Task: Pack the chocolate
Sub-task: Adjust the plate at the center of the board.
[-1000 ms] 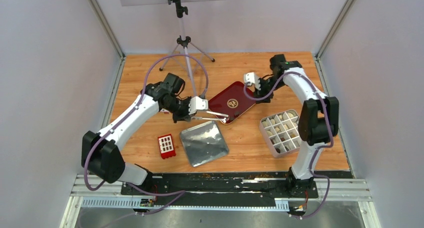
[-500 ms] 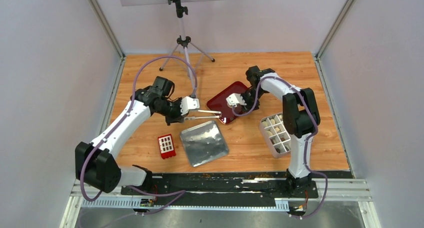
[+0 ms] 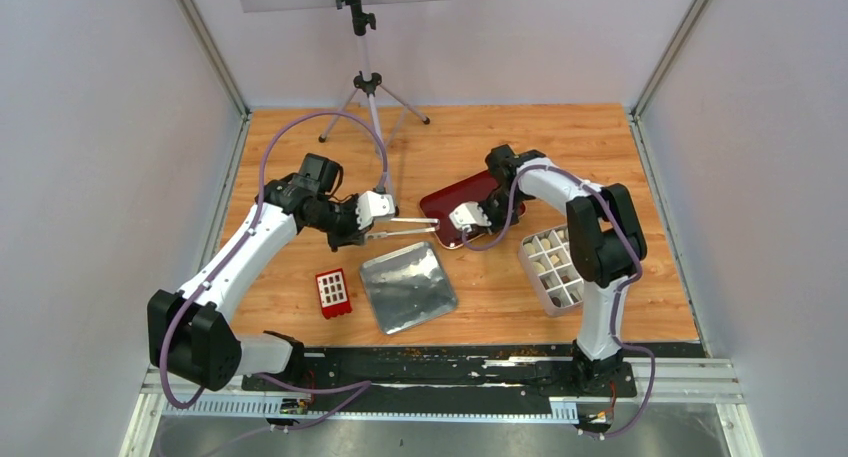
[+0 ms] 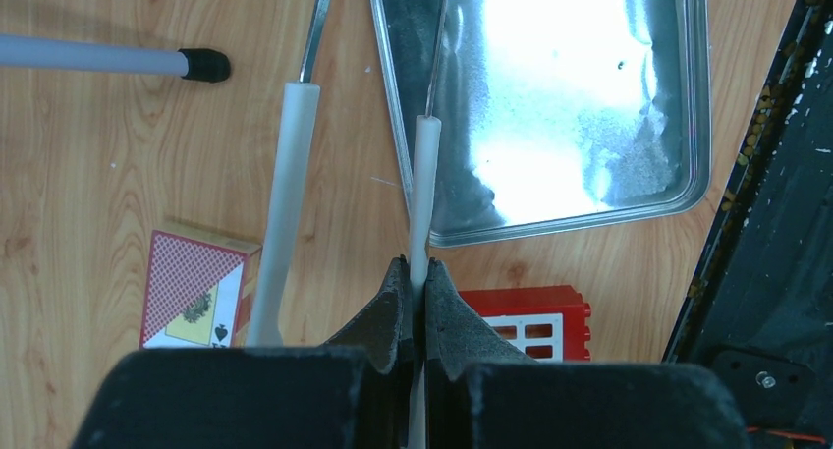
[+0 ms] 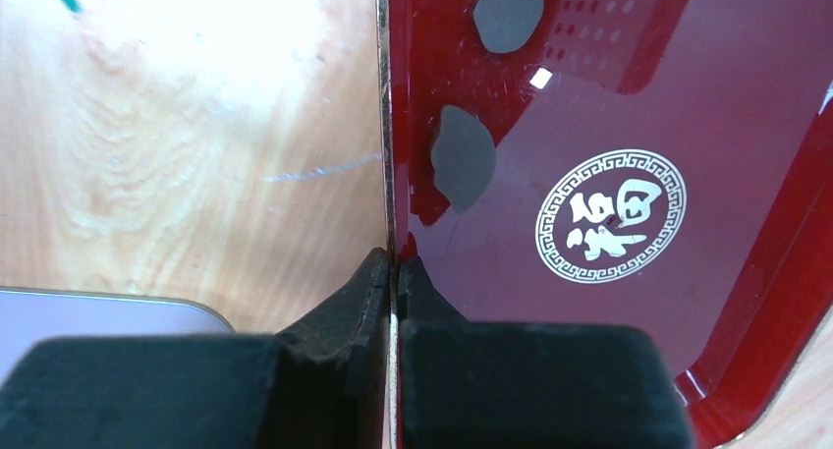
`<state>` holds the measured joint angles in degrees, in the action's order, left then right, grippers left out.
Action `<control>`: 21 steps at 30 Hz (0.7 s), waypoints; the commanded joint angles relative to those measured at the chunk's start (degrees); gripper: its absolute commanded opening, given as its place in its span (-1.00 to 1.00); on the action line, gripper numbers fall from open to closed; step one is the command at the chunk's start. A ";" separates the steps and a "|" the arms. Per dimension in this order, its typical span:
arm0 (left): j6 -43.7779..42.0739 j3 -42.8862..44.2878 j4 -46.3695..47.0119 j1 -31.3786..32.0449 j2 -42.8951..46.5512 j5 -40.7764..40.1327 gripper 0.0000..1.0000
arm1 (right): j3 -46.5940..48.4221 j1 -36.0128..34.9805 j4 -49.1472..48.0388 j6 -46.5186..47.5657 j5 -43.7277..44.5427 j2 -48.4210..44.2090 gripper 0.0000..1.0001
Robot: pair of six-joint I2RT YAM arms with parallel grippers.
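Note:
The chocolate (image 3: 575, 235), cream and brown pieces, sits in a white divided tray (image 3: 541, 295) on the right, partly hidden by the right arm. My right gripper (image 5: 395, 262) is shut on the thin rim of a dark red tin lid (image 5: 589, 95) with a gold emblem. From above, that right gripper (image 3: 465, 219) is at the middle of the lid's (image 3: 450, 195) near edge. My left gripper (image 4: 420, 272) is shut on one white arm of a pair of tongs (image 4: 424, 174); the other arm stands free to its left. The tongs (image 3: 410, 227) point right, toward the lid.
An empty silver tin (image 3: 408, 287) lies at the front centre, under the tongs' tips in the left wrist view as the tin (image 4: 560, 95). A small red block (image 3: 332, 292) sits left of it. A playing card box (image 4: 192, 292) and a tripod (image 3: 367, 82) are nearby.
The right arm swung from the lid's far side to the middle of its near edge and shut on the rim. My left arm pulled back left a little, still holding the tongs.

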<state>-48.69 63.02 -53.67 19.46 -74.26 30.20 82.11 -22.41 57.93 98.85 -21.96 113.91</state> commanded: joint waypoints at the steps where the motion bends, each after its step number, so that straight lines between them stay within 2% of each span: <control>1: 1.22 0.55 2.03 -0.39 0.90 2.56 -1.00 | 6.05 2.37 -2.52 -3.74 2.41 3.39 -1.00; 3: 1.10 1.15 1.95 -0.39 0.35 2.51 -1.00 | 12.72 2.56 -0.07 -5.54 2.76 7.88 -1.00; 5: 1.01 1.54 1.68 -0.39 0.18 2.42 -1.00 | 14.06 2.36 1.21 -5.31 1.93 8.92 -1.00; 11: 0.87 1.19 2.01 -0.46 0.24 2.52 -1.00 | -1.07 0.41 -1.35 -0.73 0.64 -0.58 -0.96; 13: 0.87 1.12 2.40 -0.39 -0.17 2.57 -1.00 | -2.98 0.35 -1.59 -1.12 0.22 -2.26 -0.90; 17: 1.53 1.37 2.81 -0.39 -1.01 3.55 -1.00 | -0.30 0.95 -0.79 -5.85 -2.63 -4.03 -0.36; 19: 2.84 1.63 3.52 -0.39 -1.35 4.72 -1.00 | 3.18 2.04 1.29 -10.06 -6.85 -6.09 0.04; 21: 6.01 1.39 6.04 -0.39 -1.23 6.92 -1.00 | 7.11 3.61 4.10 -14.67 -13.05 -8.47 0.23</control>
<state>-47.44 63.02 -52.38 19.40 -75.40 31.88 81.52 -21.32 57.47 92.55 -23.77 112.57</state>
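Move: The right hand already pinches the near edge of the red plate, whose middle lies about 4 cm ahead, 6 cm left and a centimetre below. The chocolate box sits some 11 cm back and 11 cm right of this hand, the steel tray roughly 15 cm back and 21 cm left. From the left hand, the red plate's middle is about 7 cm ahead, 23 cm right and 13 cm lower. The right hand, pinching the red plate's near edge, goes forward about 6 cm, returns as far, then opens. ##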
